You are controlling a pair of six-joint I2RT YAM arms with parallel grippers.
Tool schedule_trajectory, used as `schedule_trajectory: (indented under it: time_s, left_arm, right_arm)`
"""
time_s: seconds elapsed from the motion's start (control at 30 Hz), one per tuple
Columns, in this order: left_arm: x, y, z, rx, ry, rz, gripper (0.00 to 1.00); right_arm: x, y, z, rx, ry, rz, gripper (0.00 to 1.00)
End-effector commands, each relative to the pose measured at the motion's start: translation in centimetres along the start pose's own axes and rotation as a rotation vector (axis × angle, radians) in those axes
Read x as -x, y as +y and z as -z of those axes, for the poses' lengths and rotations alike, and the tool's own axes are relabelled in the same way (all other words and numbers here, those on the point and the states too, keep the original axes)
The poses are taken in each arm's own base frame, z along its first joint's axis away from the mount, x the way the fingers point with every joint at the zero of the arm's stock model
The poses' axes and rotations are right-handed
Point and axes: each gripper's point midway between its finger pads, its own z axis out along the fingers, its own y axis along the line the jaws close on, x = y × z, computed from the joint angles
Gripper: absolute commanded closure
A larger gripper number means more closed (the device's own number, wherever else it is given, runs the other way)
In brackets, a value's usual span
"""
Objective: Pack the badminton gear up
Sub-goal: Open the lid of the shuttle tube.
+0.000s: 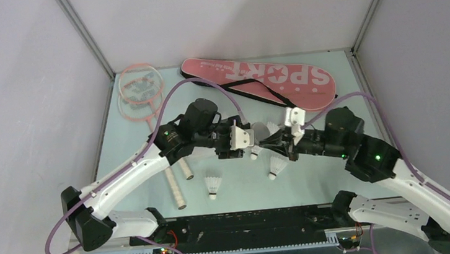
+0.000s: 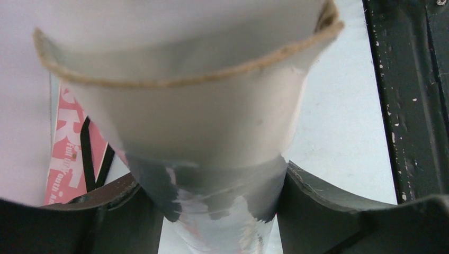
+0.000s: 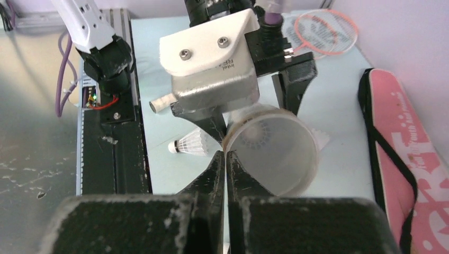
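Note:
My left gripper (image 1: 250,139) (image 2: 212,182) is shut on the long white tube (image 1: 266,131) (image 2: 190,111) and holds it tilted, mouth end up, above the table's middle. The tube's open mouth (image 3: 272,153) faces my right gripper (image 1: 278,140) (image 3: 225,154). That gripper is shut with nothing in it, its tips at the left rim of the mouth. Deep inside the tube a shuttlecock (image 3: 258,138) shows. Three more shuttlecocks lie on the table (image 1: 214,184) (image 1: 278,166) (image 1: 255,153); one of them (image 3: 190,144) lies beside the tube. Two pink rackets (image 1: 137,92) (image 3: 323,33) lie at the back left. The pink "SPORT" bag (image 1: 261,78) (image 3: 410,159) (image 2: 66,159) lies at the back.
The rackets' white handles (image 1: 176,184) reach toward the near edge under my left arm. A black rail (image 1: 244,221) (image 3: 114,159) runs along the near edge. Grey walls close in the table on the left, back and right.

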Motion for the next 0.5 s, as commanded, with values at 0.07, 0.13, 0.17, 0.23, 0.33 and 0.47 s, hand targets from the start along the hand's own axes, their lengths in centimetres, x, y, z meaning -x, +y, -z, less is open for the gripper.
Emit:
schedule_trajectory:
  time_s: [0.07,0.13,0.17,0.23,0.33,0.47]
  left_arm:
    - [0.8,0.8,1.2,0.075,-0.04,-0.061,0.58]
    - [0.6,0.8,1.2,0.084,-0.037,-0.069,0.58]
    - [0.5,0.9,1.2,0.087,-0.035,-0.069,0.59]
    - [0.5,1.0,1.3,0.101,-0.032,-0.062,0.6]
    - [0.8,2.1,1.8,0.174,-0.042,-0.046,0.63]
    - [0.7,3.4,3.0,0.303,-0.062,-0.037,0.63]
  right_arm:
    - [5.6,0.2,4.4,-0.079,-0.217,0.003,1.0]
    - [6.4,0.3,5.4,-0.095,-0.256,0.002,1.0]
    - [6.6,0.0,5.7,-0.119,-0.266,-0.012,1.0]
    - [6.6,-1.4,6.5,-0.212,-0.275,-0.046,1.0]
    - [5.1,-4.4,7.3,-0.398,-0.23,-0.127,1.0]
    - [0.0,-10.7,9.3,-0.831,-0.104,-0.359,1.0]
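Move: The right hand already pinches the near rim of the lid, whose middle lies about 3 cm ahead and 1 cm left of it, at its height. The tube's mouth is right beside the lid, some 3 cm ahead of this hand, 3 cm left and 1 cm lower. From the left hand, which grips the tube just below its mouth, the lid is about 5 cm right, 2 cm ahead and 6 cm up. Still pinching the lid's rim, the right hand pulls away from the tube, about 7 cm right and 6 up. ##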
